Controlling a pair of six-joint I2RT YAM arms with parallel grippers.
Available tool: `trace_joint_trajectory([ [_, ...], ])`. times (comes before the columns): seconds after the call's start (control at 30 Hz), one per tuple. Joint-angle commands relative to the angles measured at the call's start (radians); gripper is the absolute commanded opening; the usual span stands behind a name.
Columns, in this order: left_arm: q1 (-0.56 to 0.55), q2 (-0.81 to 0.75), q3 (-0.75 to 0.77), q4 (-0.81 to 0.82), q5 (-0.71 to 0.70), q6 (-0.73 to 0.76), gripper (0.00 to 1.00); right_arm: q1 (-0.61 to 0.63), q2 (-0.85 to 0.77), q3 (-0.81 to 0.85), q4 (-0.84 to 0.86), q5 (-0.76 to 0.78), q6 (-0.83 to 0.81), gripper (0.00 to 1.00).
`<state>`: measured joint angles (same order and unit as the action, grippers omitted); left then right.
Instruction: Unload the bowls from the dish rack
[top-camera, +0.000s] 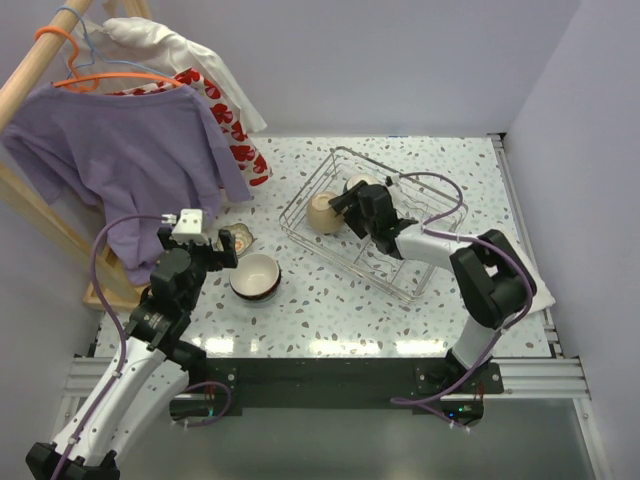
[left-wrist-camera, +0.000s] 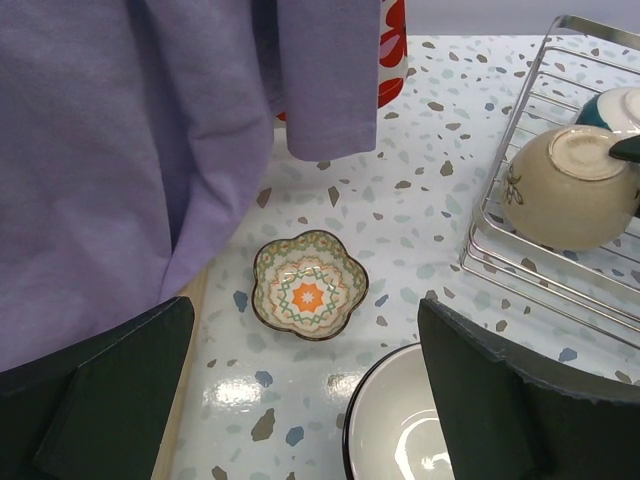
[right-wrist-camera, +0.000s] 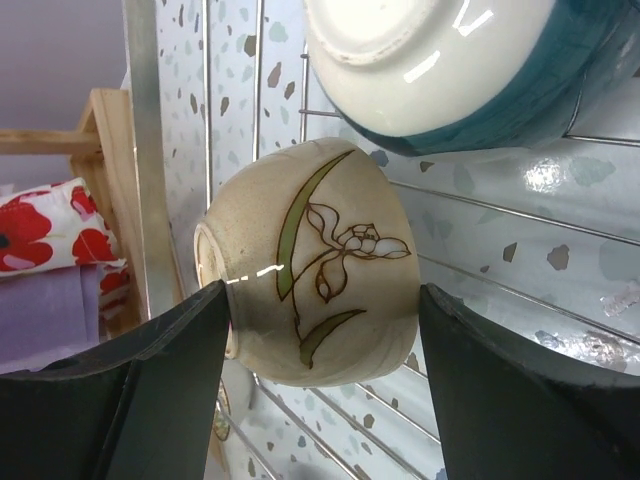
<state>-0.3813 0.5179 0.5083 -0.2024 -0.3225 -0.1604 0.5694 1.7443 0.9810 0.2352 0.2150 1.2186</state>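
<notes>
The dish rack (top-camera: 440, 205) stands right of the table's middle. A tan bowl (top-camera: 322, 212) with a painted flower is upside down, foot up, at the rack's left corner. My right gripper (top-camera: 338, 208) straddles it. In the right wrist view the fingers (right-wrist-camera: 170, 370) touch the tan bowl (right-wrist-camera: 310, 265) at its foot and its rim, gripper (right-wrist-camera: 322, 330). A teal-and-white bowl (right-wrist-camera: 450, 70) lies just behind it. My left gripper (left-wrist-camera: 305, 400) is open and empty above the table, over a white-inside, dark-rimmed bowl (left-wrist-camera: 400, 425) that stands outside the rack (top-camera: 255, 277).
A small flower-shaped patterned dish (left-wrist-camera: 308, 285) sits on the table next to the left gripper (top-camera: 215, 248). A purple shirt (top-camera: 120, 150) and a red-flowered cloth (top-camera: 235, 135) hang from a wooden stand at the back left. White paper (top-camera: 540, 285) lies at the right edge.
</notes>
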Motion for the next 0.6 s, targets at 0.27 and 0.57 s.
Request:
trace_joint_trajectory([
  [0.27, -0.001, 0.018, -0.008, 0.063, 0.062, 0.035, 1.0, 0.003, -0.189, 0.07, -0.056, 0.021, -0.202, 0.0],
  [0.57, -0.001, 0.054, -0.01, 0.13, 0.218, 0.059, 1.0, -0.008, -0.267, 0.077, -0.146, 0.024, -0.179, 0.0],
])
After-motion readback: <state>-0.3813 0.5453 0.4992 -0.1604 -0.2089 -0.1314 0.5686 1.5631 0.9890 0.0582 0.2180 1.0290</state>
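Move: Held between the right fingers, the beige bowl is already coming up in the rack. The stacked bowls on the table lie about 18 cm left of this hand, 14 cm back and 6 cm lower. The teal bowl sits in the rack some 8 cm ahead and 5 cm right, the flower dish about 23 cm left and 4 cm back. For the left hand the stack is 9 cm right, roughly level, 17 cm below; the beige bowl 15 cm ahead, 24 cm right. Lifting on with the beige bowl, the right hand climbs about 4 cm up from the rack, easing some 2 cm back and 2 cm right, away from the teal bowl. It keeps its pinch across foot and rim and rolls about 10 degrees, left side dipping. Late on, the open, empty left hand starts right about 2 cm, turning slightly clockwise. ##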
